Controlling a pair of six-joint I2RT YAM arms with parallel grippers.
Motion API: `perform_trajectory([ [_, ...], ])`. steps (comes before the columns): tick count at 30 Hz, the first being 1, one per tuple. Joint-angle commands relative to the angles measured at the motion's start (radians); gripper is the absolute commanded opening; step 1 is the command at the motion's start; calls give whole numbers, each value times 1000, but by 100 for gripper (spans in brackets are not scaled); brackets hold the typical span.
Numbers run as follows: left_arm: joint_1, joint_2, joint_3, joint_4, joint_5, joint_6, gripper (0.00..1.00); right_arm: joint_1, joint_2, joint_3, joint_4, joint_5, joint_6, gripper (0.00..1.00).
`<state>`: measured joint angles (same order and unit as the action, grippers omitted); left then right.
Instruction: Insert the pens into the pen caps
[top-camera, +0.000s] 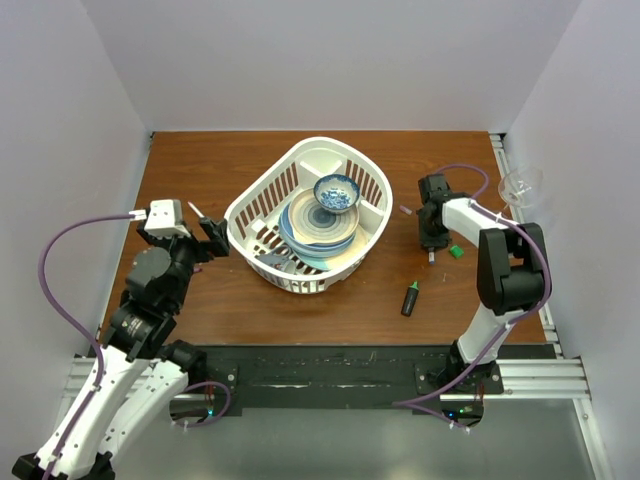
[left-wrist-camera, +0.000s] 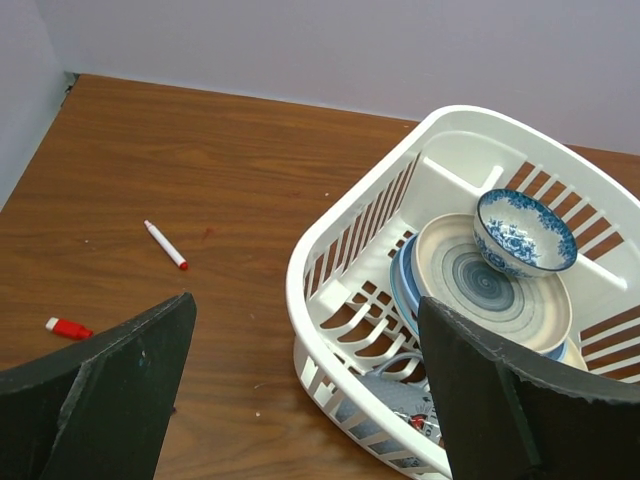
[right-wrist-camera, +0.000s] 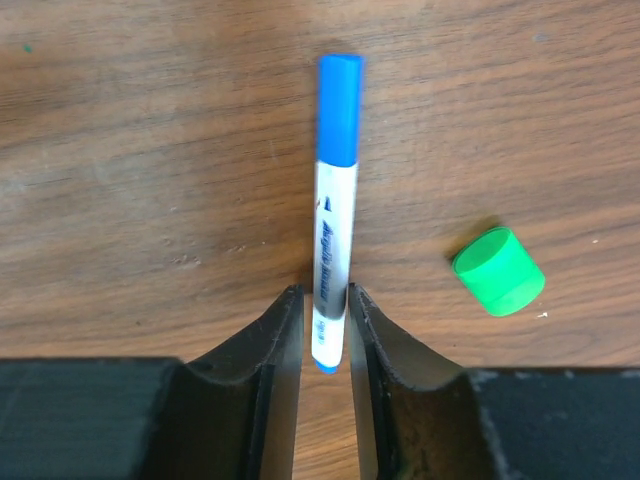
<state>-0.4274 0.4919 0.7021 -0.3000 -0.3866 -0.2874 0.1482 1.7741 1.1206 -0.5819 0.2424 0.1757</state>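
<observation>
A white-barrelled pen (right-wrist-camera: 335, 200) with a blue cap (right-wrist-camera: 340, 105) on its far end lies on the wood between the fingers of my right gripper (right-wrist-camera: 326, 310). The jaws stand slightly apart, and a thin gap shows beside the barrel. A bright green cap (right-wrist-camera: 498, 271) lies loose just to the right. From above, my right gripper (top-camera: 431, 250) points down beside that green cap (top-camera: 456, 251), and a stubby black marker (top-camera: 410, 299) with a green end lies nearer. My left gripper (left-wrist-camera: 305, 400) is wide open and holds nothing. Beyond it lie a red-tipped white pen (left-wrist-camera: 165, 244) and a red cap (left-wrist-camera: 68, 328).
A white basket (top-camera: 250, 205) holding plates and a blue-patterned bowl (top-camera: 337, 192) stands mid-table, with its rim (left-wrist-camera: 340, 230) right in front of my left gripper. A wine glass (top-camera: 520, 185) stands at the far right edge.
</observation>
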Motion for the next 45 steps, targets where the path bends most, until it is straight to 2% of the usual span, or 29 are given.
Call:
perform_trajectory([
  [1,3,20,-3,33,-47,-1,97,-2,1,4,10,20,30,29],
  [9,3,25,5,19,-63,-10,97,-1,-100,47,-61,9,71,34],
  [11,3,20,5,21,-57,-12,97,-2,-126,33,-81,-44,120,35],
  [19,3,24,4,35,3,-12,97,8,-381,-171,-72,-129,310,47],
  [24,3,16,2,38,18,-13,97,57,-432,-244,-98,-89,387,58],
  [29,3,4,0,42,37,-12,97,165,-441,-281,-102,-23,491,59],
  [34,1,-9,-1,42,35,-12,97,214,-397,-312,-96,33,556,55],
  [45,-2,-4,0,42,34,-12,97,237,-381,-370,-81,44,584,54],
])
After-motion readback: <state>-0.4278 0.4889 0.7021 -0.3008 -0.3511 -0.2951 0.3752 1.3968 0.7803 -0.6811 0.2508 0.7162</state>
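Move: The black, green-tipped pen lies about 14 cm back and 6 cm left of my right hand, about a centimetre lower. The blue-capped pen I have just set down is still between my slack fingers, its middle some 4 cm ahead. The green cap is about 7 cm to my right, barely ahead. From my left hand the green-tipped pen is roughly 57 cm right, 4 cm back and 27 cm below. I lift my right hand off the blue-capped pen, up about 5 cm, as the fingers spread further to about half open. Then I swing it back about 11 cm and left 6 cm in a low arc, sinking again to just above the table by the green-tipped pen, and turning some 15 degrees clockwise. The fingers stay open, with no touch on the pen yet. ##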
